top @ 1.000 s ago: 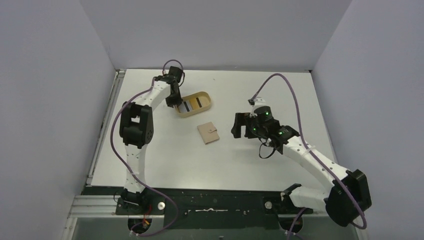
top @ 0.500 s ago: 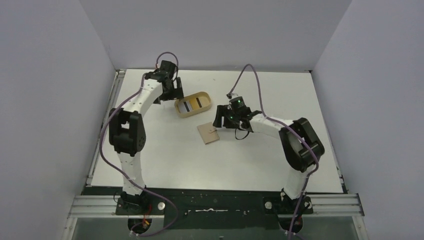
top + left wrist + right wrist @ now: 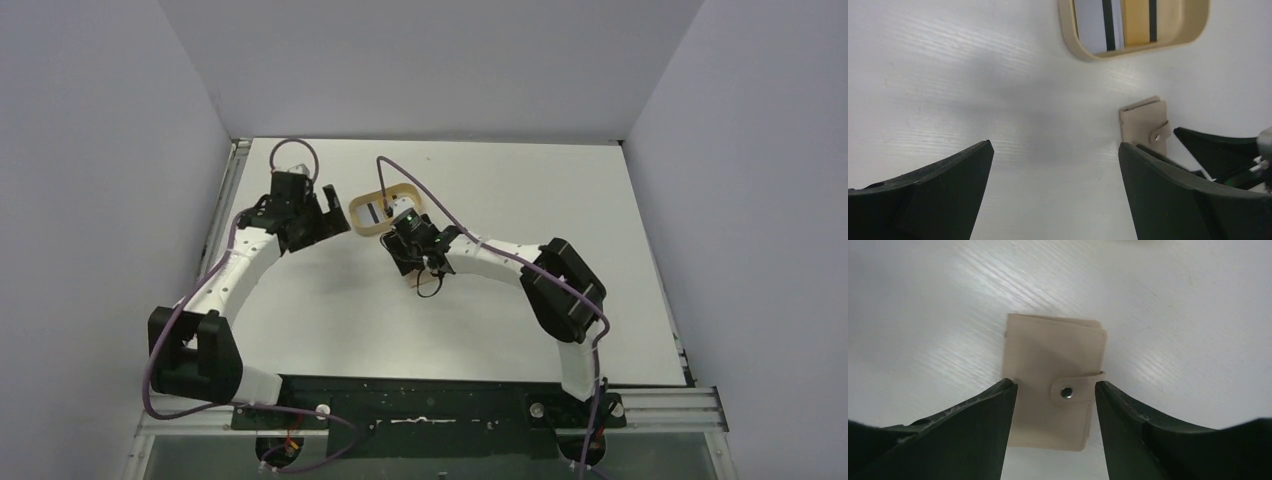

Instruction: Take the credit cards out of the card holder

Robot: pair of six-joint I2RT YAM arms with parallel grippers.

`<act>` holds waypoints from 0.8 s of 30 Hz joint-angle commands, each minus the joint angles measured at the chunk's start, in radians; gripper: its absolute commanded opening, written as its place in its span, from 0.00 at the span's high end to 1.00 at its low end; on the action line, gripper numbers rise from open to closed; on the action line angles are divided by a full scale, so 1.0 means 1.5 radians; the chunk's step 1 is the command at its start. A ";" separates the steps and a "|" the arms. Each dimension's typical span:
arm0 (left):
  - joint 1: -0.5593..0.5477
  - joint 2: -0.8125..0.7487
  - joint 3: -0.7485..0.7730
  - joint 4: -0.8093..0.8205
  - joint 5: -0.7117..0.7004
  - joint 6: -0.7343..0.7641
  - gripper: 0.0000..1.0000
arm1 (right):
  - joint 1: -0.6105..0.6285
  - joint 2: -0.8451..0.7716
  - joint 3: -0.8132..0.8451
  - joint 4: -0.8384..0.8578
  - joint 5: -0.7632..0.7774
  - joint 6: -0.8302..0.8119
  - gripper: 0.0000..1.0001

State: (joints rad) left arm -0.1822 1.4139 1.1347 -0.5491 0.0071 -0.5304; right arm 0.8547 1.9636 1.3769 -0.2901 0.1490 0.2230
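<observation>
The tan card holder lies flat on the white table with its snap tab fastened. My right gripper is down over it, and its fingers are closing around but not yet gripping the holder's two side edges. From above, the right gripper covers most of the holder. The left wrist view shows the card holder beside those black fingers. Two credit cards, one light blue and one tan, both with a black stripe, lie in the oval tray. My left gripper hovers wide open and holds nothing, left of the tray.
The tray sits just beyond the card holder, close to the right wrist. A metal rail runs along the table's left edge. Grey walls enclose the table on three sides. Purple cables loop over both arms.
My left gripper opened and drew back from the tray toward the left. My right arm swung left over the card holder and its jaws narrowed onto it.
</observation>
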 commanded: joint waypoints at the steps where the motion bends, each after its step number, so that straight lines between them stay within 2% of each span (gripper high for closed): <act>1: -0.034 -0.022 -0.066 0.082 0.032 -0.030 0.03 | -0.022 0.012 -0.008 -0.026 0.114 -0.001 0.43; 9: -0.109 0.045 -0.098 0.131 0.018 -0.064 0.03 | -0.027 0.058 0.032 -0.040 0.096 0.021 0.46; 12: -0.131 0.070 -0.098 0.149 0.016 -0.080 0.03 | -0.029 0.071 0.040 -0.046 0.082 0.026 0.58; 13: -0.138 0.080 -0.097 0.155 0.014 -0.085 0.03 | -0.029 0.075 0.039 -0.046 0.078 0.030 0.65; 18: -0.164 0.126 -0.095 0.181 0.002 -0.112 0.03 | -0.048 0.080 0.012 -0.037 0.048 0.058 0.81; 21: -0.174 0.151 -0.096 0.200 0.000 -0.127 0.03 | -0.066 0.079 -0.012 -0.021 0.022 0.079 1.00; 24: -0.187 0.171 -0.093 0.220 0.000 -0.141 0.03 | -0.080 0.076 -0.031 -0.005 0.004 0.095 1.00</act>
State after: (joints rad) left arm -0.4404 1.6417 0.9802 -0.3218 0.0227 -0.6971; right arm 0.7807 2.0418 1.4017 -0.2935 0.1959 0.3145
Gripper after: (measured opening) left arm 0.971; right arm 0.041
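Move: Just below the right hand, the card holder has its middle about 3 cm down, 1 cm ahead and 1 cm to its right. From the holder, the tray stands some 14 cm farther out and 9 cm to the left. From the left hand, the holder lies about 20 cm to the right, 2 cm back and 13 cm below; the tray is some 13 cm ahead and 11 cm to the right, at about the same depth below. Shutting its fingers from about two-thirds open to nearly closed, the right hand sinks some 3 cm and shifts about as far forward and to the right, pinching at the holder's strap by the snap. The left hand, fingers staying wide open, first draws back and down, then sweeps right while still sinking, 10 cm across and 11 cm down in all, towards the holder's left side. ##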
